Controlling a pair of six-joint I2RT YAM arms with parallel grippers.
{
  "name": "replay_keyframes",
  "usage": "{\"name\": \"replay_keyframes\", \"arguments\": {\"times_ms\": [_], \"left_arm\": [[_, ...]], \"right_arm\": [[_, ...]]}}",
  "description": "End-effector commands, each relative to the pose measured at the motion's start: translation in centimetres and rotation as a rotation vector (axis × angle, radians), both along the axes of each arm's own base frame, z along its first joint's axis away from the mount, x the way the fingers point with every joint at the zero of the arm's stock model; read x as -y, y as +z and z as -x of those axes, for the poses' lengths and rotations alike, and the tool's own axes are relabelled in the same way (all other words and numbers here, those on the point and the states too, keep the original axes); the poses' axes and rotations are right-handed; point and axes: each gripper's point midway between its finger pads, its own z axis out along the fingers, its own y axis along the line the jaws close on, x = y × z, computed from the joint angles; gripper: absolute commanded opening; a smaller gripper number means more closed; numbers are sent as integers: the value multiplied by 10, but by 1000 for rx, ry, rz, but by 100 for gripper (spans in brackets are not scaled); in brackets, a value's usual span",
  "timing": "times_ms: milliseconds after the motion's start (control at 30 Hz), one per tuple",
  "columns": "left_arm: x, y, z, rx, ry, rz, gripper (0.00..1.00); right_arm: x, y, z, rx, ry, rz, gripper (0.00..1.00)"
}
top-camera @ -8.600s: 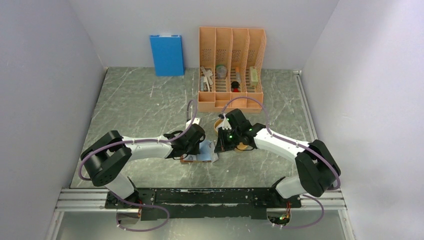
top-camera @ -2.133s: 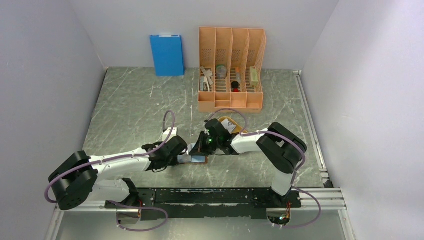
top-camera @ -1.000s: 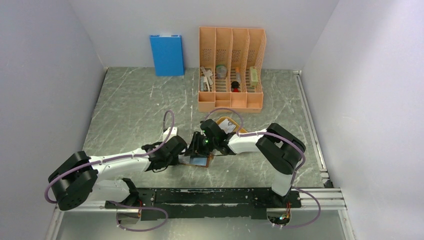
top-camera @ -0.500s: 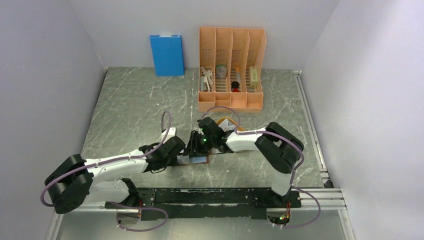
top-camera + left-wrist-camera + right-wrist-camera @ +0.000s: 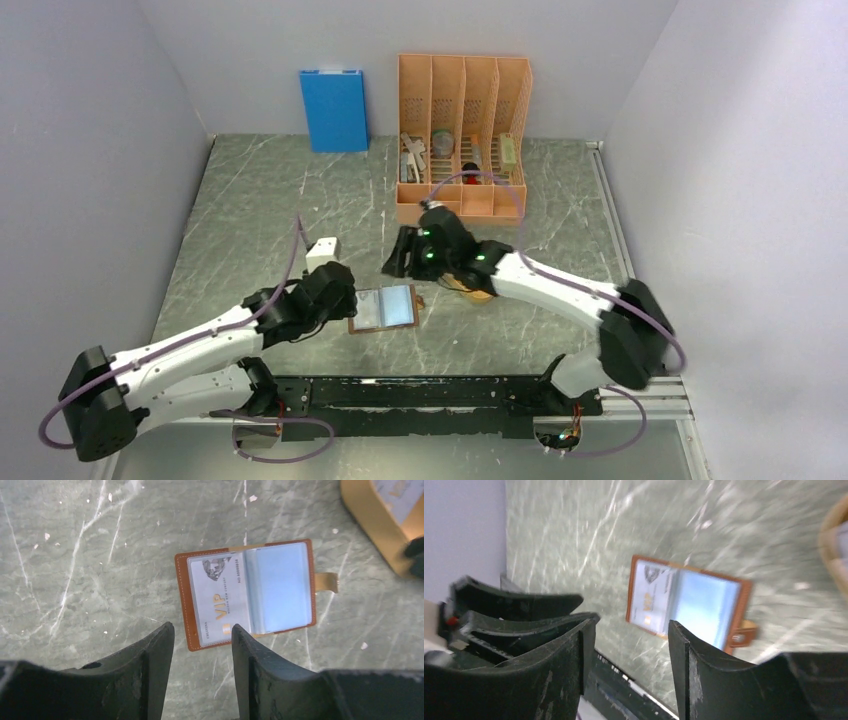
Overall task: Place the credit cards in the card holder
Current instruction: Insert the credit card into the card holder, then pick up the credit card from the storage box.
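Observation:
The brown card holder (image 5: 385, 308) lies open and flat on the marble table, its snap tab to the right. A silvery credit card (image 5: 217, 597) marked VIP sits in its left sleeve; the right sleeve (image 5: 280, 587) is bluish and clear. My left gripper (image 5: 202, 627) hovers open and empty above the holder's near-left corner (image 5: 340, 305). My right gripper (image 5: 631, 622) is open and empty too, raised behind the holder (image 5: 400, 262). The holder (image 5: 689, 602) and the card (image 5: 651, 600) show beyond its fingers. Another pale card (image 5: 402, 489) rests in the orange oval tray (image 5: 375, 525).
The orange tray (image 5: 472, 288) lies mostly under my right arm. A tall orange desk organizer (image 5: 463, 140) with small items and a blue box (image 5: 333, 110) stand at the back wall. White walls close in both sides; a metal rail (image 5: 420, 395) runs along the near edge.
Both grippers have opened and lifted off the card holder. The left arm drew back to the left; the right arm rose toward the back. The holder now lies uncovered and open.

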Motion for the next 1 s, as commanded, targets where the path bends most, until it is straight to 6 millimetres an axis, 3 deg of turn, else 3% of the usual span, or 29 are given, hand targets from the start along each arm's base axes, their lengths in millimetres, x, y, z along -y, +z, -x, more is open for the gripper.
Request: {"name": "replay_keyframes", "arguments": {"times_ms": [0, 133, 300, 567, 967], "left_arm": [[-5, 26, 2, 66, -46, 28, 50], [0, 31, 7, 106, -109, 85, 51], [5, 24, 12, 71, -117, 112, 50], [-1, 19, 10, 59, -89, 70, 49], [-7, 10, 10, 40, -59, 40, 49]], "right_arm": [[90, 30, -44, 194, -310, 88, 59], [138, 10, -54, 103, -437, -16, 59], [162, -20, -57, 57, -536, -1, 62], [161, -45, -71, 1, -594, -65, 64], [160, -75, -80, -93, -650, -87, 58]]}}
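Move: Ahead and to the right of the empty right hand, roughly 11 cm out and 13 cm across, lie the credit cards, some 11 cm lower. They sit in the yellow tray, whose middle is about 7 cm ahead and 17 cm right. The open card holder is almost under this hand, 1 cm back and 2 cm left. From the left hand, the credit cards are about 15 cm ahead, 22 cm right and 7 cm down. Swinging right and forward in an arc away from the card holder, the right hand first climbs about 5 cm, then sinks about 13 cm over the yellow tray, roughly 16 cm farther right by the end. The wrist turns some 35 degrees clockwise and the fingers stay open above the credit cards. The left hand, also open, lifts about 3 cm clear of the holder, then settles mostly back. ##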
